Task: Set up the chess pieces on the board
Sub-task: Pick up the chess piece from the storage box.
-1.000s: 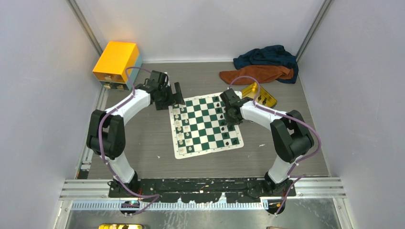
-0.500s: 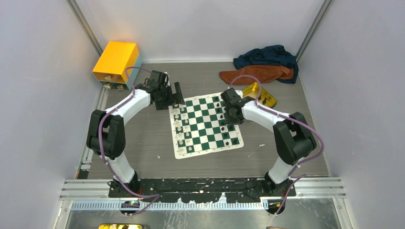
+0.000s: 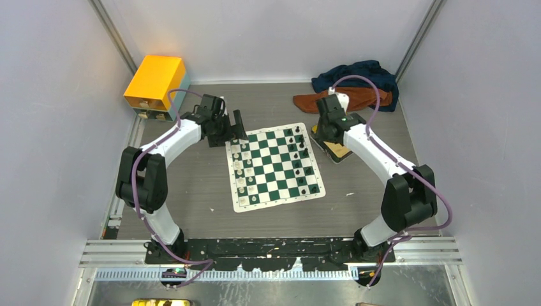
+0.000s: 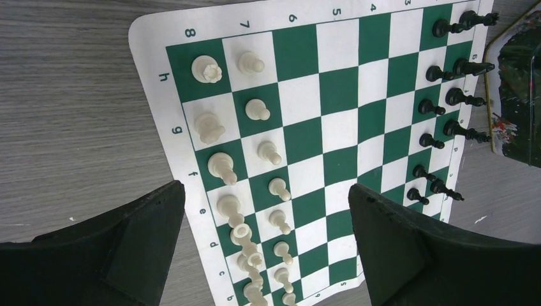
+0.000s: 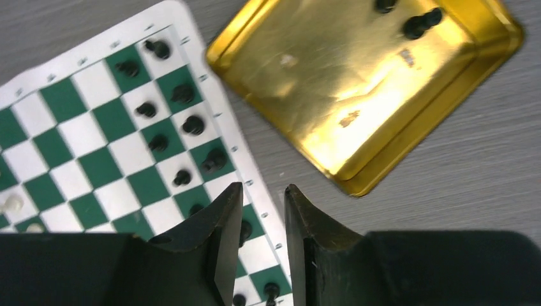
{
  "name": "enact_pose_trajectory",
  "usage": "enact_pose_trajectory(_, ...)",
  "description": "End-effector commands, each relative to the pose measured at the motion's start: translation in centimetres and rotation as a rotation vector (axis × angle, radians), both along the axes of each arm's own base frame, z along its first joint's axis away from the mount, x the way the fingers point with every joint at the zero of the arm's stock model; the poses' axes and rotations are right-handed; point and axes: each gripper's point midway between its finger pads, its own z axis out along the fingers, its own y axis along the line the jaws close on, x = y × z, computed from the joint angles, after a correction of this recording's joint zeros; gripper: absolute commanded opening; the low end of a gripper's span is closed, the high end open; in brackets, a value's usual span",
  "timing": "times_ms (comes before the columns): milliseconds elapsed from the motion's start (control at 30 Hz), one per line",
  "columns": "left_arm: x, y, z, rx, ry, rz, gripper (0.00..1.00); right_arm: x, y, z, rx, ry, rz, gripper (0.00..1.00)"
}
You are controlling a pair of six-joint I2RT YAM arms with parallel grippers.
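Note:
The green-and-white board [image 3: 274, 167] lies flat at the table's middle. Cream-white chess pieces [image 4: 220, 167] fill two rows along its left side. Black chess pieces [image 5: 191, 125] stand in two rows along its right side. My left gripper [image 4: 265, 191] hovers over the board's left edge [image 3: 237, 132], open wide, holding nothing. My right gripper [image 5: 263, 194] hangs above the board's right border, beside the gold tin [image 5: 363, 83], open with nothing between its fingers. Two black pieces [image 5: 418, 24] lie in the tin's far part.
A yellow box [image 3: 155, 81] stands at the back left. A blue and an orange cloth [image 3: 354, 88] are heaped at the back right. The gold tin [image 3: 340, 153] sits just right of the board, mostly under my right arm.
My right arm has swung from over the board's right columns back toward the gold tin, and its jaws have widened. The left arm has not moved.

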Motion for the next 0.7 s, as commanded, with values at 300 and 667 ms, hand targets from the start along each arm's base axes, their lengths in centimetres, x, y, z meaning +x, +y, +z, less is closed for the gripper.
enact_pose_trajectory(300, 0.3, -0.6, 1.8, -0.029, -0.067, -0.035, 1.00, 7.8, -9.0, -1.5, -0.068, -0.032, -0.277, 0.37)
enact_pose_trajectory(667, 0.6, -0.9, 1.0, -0.030, -0.050, -0.049, 1.00, 10.5, -12.1, -3.8, -0.087, 0.007, -0.340, 0.37)
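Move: The two black pieces left in the gold tray stand side by side. From the right gripper, the left one is about 11 cm ahead and 12 cm to the right, the other 10 cm ahead and 14 cm right, both some 12 cm below. The tray's middle is roughly 8 cm ahead and 9 cm right; the chessboard's middle is about 15 cm left and 4 cm back. From the left gripper, the left piece is about 40 cm right and 8 cm ahead. Swing the right gripper away from the board to the right, about 11 cm, reaching forward some 8 cm and sinking about 6 cm, the descent coming mostly after the first sideways sweep. Bring it over the tray towards the two black pieces, turning the wrist nearly 20 degrees clockwise, with the fingers kept part open and touching nothing. ##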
